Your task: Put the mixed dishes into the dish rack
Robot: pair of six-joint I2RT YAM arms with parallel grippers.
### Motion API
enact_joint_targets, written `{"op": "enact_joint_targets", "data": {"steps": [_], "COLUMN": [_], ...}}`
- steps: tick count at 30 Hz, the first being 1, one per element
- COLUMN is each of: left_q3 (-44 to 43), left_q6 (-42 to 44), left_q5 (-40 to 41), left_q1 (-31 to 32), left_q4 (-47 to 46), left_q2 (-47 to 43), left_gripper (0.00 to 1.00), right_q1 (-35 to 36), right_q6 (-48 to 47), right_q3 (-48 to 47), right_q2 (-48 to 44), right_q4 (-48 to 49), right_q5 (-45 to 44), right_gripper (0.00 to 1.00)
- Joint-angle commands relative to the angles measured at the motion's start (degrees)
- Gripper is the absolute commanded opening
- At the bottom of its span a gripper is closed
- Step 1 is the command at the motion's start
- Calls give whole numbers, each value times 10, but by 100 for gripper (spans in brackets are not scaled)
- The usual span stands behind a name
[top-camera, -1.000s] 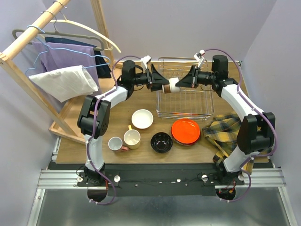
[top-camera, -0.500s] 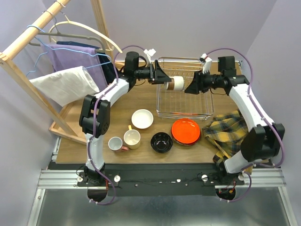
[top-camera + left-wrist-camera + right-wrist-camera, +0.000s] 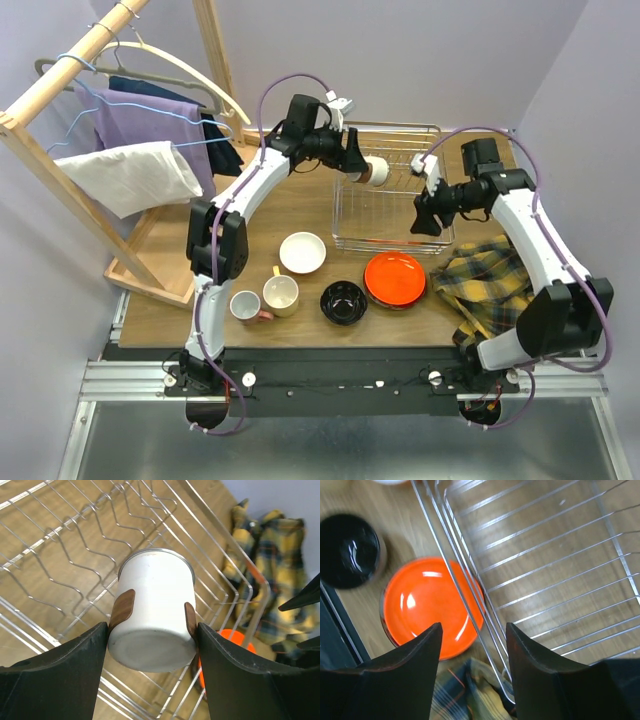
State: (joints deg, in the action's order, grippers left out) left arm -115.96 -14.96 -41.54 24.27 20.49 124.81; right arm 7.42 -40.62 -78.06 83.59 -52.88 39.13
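My left gripper (image 3: 360,168) (image 3: 152,640) is shut on a white steel-rimmed cup (image 3: 377,174) (image 3: 152,605) with brown side patches. It holds the cup on its side above the silver wire dish rack (image 3: 392,243) (image 3: 75,555). My right gripper (image 3: 425,220) (image 3: 472,626) hangs open and empty over the rack's (image 3: 545,555) front right corner. On the table in front of the rack sit an orange bowl (image 3: 394,278) (image 3: 427,605), a black bowl (image 3: 343,301) (image 3: 347,550), a white bowl (image 3: 302,252), a cream mug (image 3: 281,294) and a pinkish mug (image 3: 246,306).
A plaid cloth (image 3: 490,285) (image 3: 465,690) lies at the right, against the rack's corner. A wooden clothes rack (image 3: 100,60) with hangers and garments stands at the left, its tray base (image 3: 150,270) on the table edge.
My right gripper has opened off the cup and pulled back to the rack's front right corner. My left arm has kept the cup over the rack.
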Motion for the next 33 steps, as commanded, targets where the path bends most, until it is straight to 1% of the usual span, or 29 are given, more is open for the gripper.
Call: {"op": "enact_joint_targets", "data": {"steps": [1, 4, 5, 7, 11, 12, 13, 15, 18, 19, 21, 22, 23, 26, 33], "left_q3": [-50, -67, -85, -108, -182, -189, -193, -207, -225, -227, -235, -237, -240, -247, -244], "left_q6": [120, 145, 147, 178, 202, 204, 206, 210, 220, 221, 230, 235, 239, 248, 245], "left_q5": [77, 95, 99, 109, 131, 136, 142, 154, 173, 180, 205, 213, 219, 230, 225], "left_q1": [3, 4, 4, 4, 3, 3, 3, 3, 4, 5, 6, 7, 7, 7, 17], "left_q4": [71, 87, 98, 113, 145, 142, 141, 134, 131, 130, 128, 127, 126, 122, 122], "left_q2": [-2, -3, -1, 13, 45, 49, 54, 60, 75, 80, 84, 87, 90, 95, 90], "left_gripper": [16, 15, 15, 15, 15, 15, 15, 14, 12, 12, 11, 11, 11, 11, 10], "right_q1": [-1, -2, -1, -2, -1, -1, -2, -2, -2, -2, -2, -1, -1, -2, -2], "right_q6": [-183, -226, -244, -253, -277, -285, -293, -320, -363, -372, -391, -397, -405, -441, -477], "right_q3": [-22, -29, -31, -35, -45, -46, -46, -46, -36, -34, -31, -31, -30, -14, 30], "right_q2": [48, 72, 78, 97, 122, 125, 127, 133, 137, 138, 139, 137, 135, 120, 78], "right_q4": [-118, -136, -141, -144, -145, -147, -151, -156, -174, -184, -192, -201, -206, -222, -244], "right_q5": [-36, -43, -45, -56, -69, -75, -78, -93, -113, -116, -124, -128, -132, -151, -185], "right_gripper": [60, 59, 59, 58, 56, 55, 51, 47, 40, 32, 24, 18, 14, 9, 4]}}
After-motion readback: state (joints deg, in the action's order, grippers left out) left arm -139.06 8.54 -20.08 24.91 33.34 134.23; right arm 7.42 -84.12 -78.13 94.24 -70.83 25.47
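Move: The empty right hand goes for the dish rack's near rail by its right end, about 2 cm back, 5 cm to its right and 9 below; from that hand the orange plate lies some 9 cm back, 7 left and 16 below, the plaid cloth 11 back, 17 right and as low. The left hand holds the metal cup; the rack's far-left corner is roughly 14 cm ahead, 3 left and 10 below, the rack's middle 2 back, 7 right and 13 below. The right hand sinks about 8.5 cm and works 5 to 6 cm to its right and slightly back, twisting some 30 degrees counter-clockwise so that the fingers point more steeply down, then closes them from over half open to nearly shut and pinches the rack's near rail by its right end. The left hand keeps its grip on the metal cup and carries it about 8 cm forward and a little left towards the rack's far-left corner, rising over 3 cm midway and coming most of the way back down, while its fingers swing to point more forward and down. ##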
